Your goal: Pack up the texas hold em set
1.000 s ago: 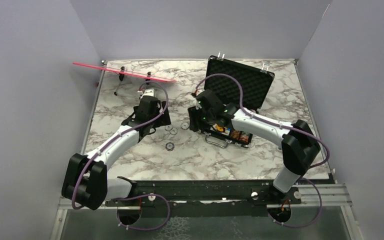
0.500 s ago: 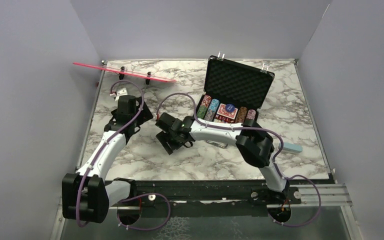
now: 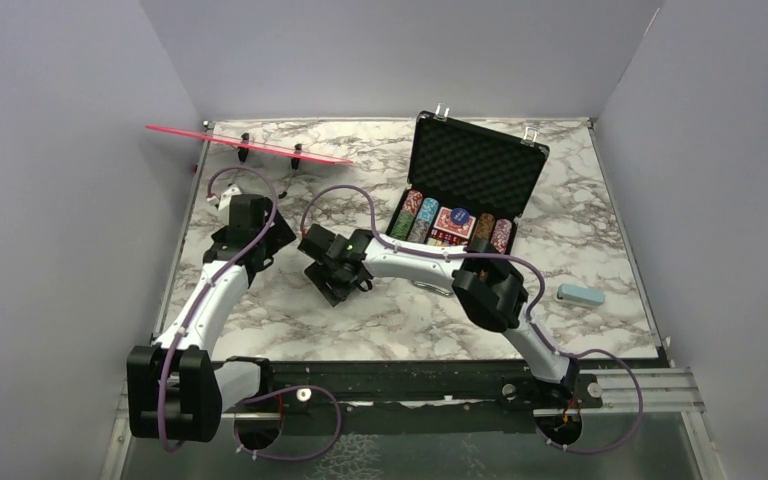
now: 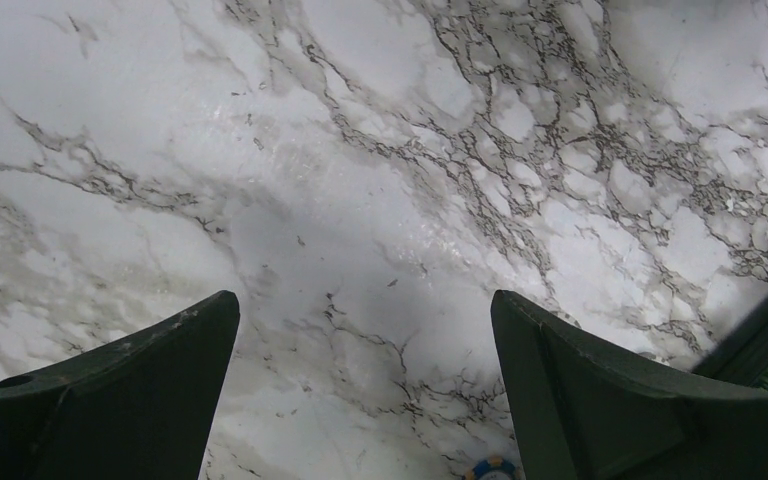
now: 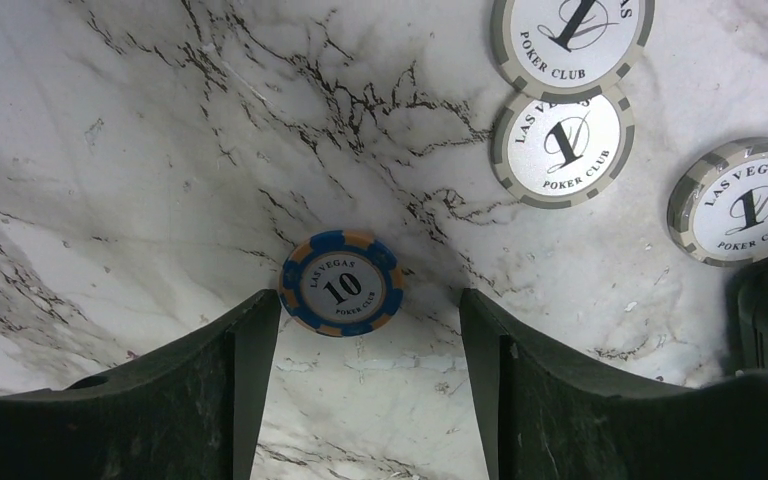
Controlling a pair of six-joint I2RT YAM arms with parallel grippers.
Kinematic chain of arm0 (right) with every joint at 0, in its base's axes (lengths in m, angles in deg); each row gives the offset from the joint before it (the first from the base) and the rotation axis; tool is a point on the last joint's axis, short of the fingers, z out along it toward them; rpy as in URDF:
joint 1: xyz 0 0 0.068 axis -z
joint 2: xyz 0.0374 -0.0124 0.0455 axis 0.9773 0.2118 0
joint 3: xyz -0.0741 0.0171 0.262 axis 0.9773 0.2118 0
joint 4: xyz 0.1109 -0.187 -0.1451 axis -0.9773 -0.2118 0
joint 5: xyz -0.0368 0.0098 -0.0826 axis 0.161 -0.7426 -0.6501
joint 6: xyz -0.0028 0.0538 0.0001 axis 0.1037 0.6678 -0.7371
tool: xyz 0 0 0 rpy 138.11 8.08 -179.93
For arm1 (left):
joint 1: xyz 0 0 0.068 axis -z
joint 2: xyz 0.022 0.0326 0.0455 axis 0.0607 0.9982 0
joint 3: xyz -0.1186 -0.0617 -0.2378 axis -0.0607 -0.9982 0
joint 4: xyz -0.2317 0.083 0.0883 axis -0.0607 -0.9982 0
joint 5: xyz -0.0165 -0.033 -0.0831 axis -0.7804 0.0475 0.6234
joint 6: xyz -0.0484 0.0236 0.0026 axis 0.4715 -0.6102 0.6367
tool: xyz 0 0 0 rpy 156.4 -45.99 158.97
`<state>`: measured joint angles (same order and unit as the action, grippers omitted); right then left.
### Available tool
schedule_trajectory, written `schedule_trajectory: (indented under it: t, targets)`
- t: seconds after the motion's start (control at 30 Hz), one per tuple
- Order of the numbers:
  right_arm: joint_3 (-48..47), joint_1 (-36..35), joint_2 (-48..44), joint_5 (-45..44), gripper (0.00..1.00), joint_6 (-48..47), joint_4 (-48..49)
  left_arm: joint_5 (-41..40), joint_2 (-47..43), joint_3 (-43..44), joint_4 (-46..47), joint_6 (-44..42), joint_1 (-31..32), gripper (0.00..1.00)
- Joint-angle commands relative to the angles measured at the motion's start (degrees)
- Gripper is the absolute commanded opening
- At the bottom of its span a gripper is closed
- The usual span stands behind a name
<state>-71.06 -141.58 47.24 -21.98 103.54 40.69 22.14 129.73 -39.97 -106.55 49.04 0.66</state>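
The texas hold em set's black case [image 3: 475, 165] lies open at the back right, foam lid up, with rows of coloured chips [image 3: 447, 226] inside. My right gripper [image 3: 332, 282] hovers low over the marble to the case's left. In the right wrist view it [image 5: 368, 300] is open, with a blue "10" chip [image 5: 342, 283] flat on the table between its fingertips. Three grey "1" chips [image 5: 563, 143] lie further ahead to the right. My left gripper [image 3: 260, 238] is open over bare marble [image 4: 362, 300], holding nothing.
A pink strip on wire legs [image 3: 250, 145] stands at the back left. A small light-blue block [image 3: 580, 294] lies at the right, in front of the case. A blue chip's edge [image 4: 490, 468] peeks in at the bottom of the left wrist view.
My right arm swung from over the case leftward and down over the loose chips, its jaws wider. The left arm drew back to the left. The case's contents and the blue block are now uncovered.
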Motion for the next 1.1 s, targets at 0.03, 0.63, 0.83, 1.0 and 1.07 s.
schedule_trajectory:
  t: [0.03,0.63,0.83,1.0,1.07]
  targets:
    - [-2.06,-0.70,3.66,-1.57,0.66,-1.16,-3.53,-2.13,0.38,0.29,-1.26,1.20,-1.31,0.99]
    - [-2.68,-0.46,0.24,-5.76,0.31,5.84,-3.73,5.55,-1.07,-0.96,-0.13,-0.35,-2.38,0.99]
    - [5.15,1.67,-10.05,-5.16,0.31,9.09,2.71,15.52,-2.93,-1.83,5.31,-4.14,-2.36,0.99]
    - [12.29,4.99,-18.31,-3.74,0.31,12.34,7.32,26.47,-2.54,-1.43,8.68,-6.47,-2.30,0.94]
    - [15.47,6.68,-21.55,-2.79,0.31,14.29,9.49,31.10,-2.35,-2.02,11.18,-6.92,-2.11,0.92]
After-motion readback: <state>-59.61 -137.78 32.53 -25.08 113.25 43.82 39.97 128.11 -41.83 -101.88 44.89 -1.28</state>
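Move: The blue-edged 10 chip lies flat between the right hand's open fingers, level with them in reach and height and about 1 cm left of their midpoint. A pair of white 1 chips is some 8 cm ahead and 1 cm to the right, a single white chip about 9 cm ahead and 6 cm right. The open case's chip tray centres roughly 24 cm right and 11 cm ahead. From the left hand the 10 chip is about 13 cm right, 8 cm back and 9 cm below. The right hand stays down on the marble, shifting only about half a centimetre left while its fingers close from both sides and pinch the 10 chip by its rim, then lifts it some 6 cm while drawing about 4 cm right and 2 cm forward towards the case, turning roughly 15 degrees clockwise. The left hand, empty and open nearly wide, drifts about 1 cm left, then swings back right, ending about 4 cm right of where it began and turned some 15 degrees clockwise, nearer the white chips. ##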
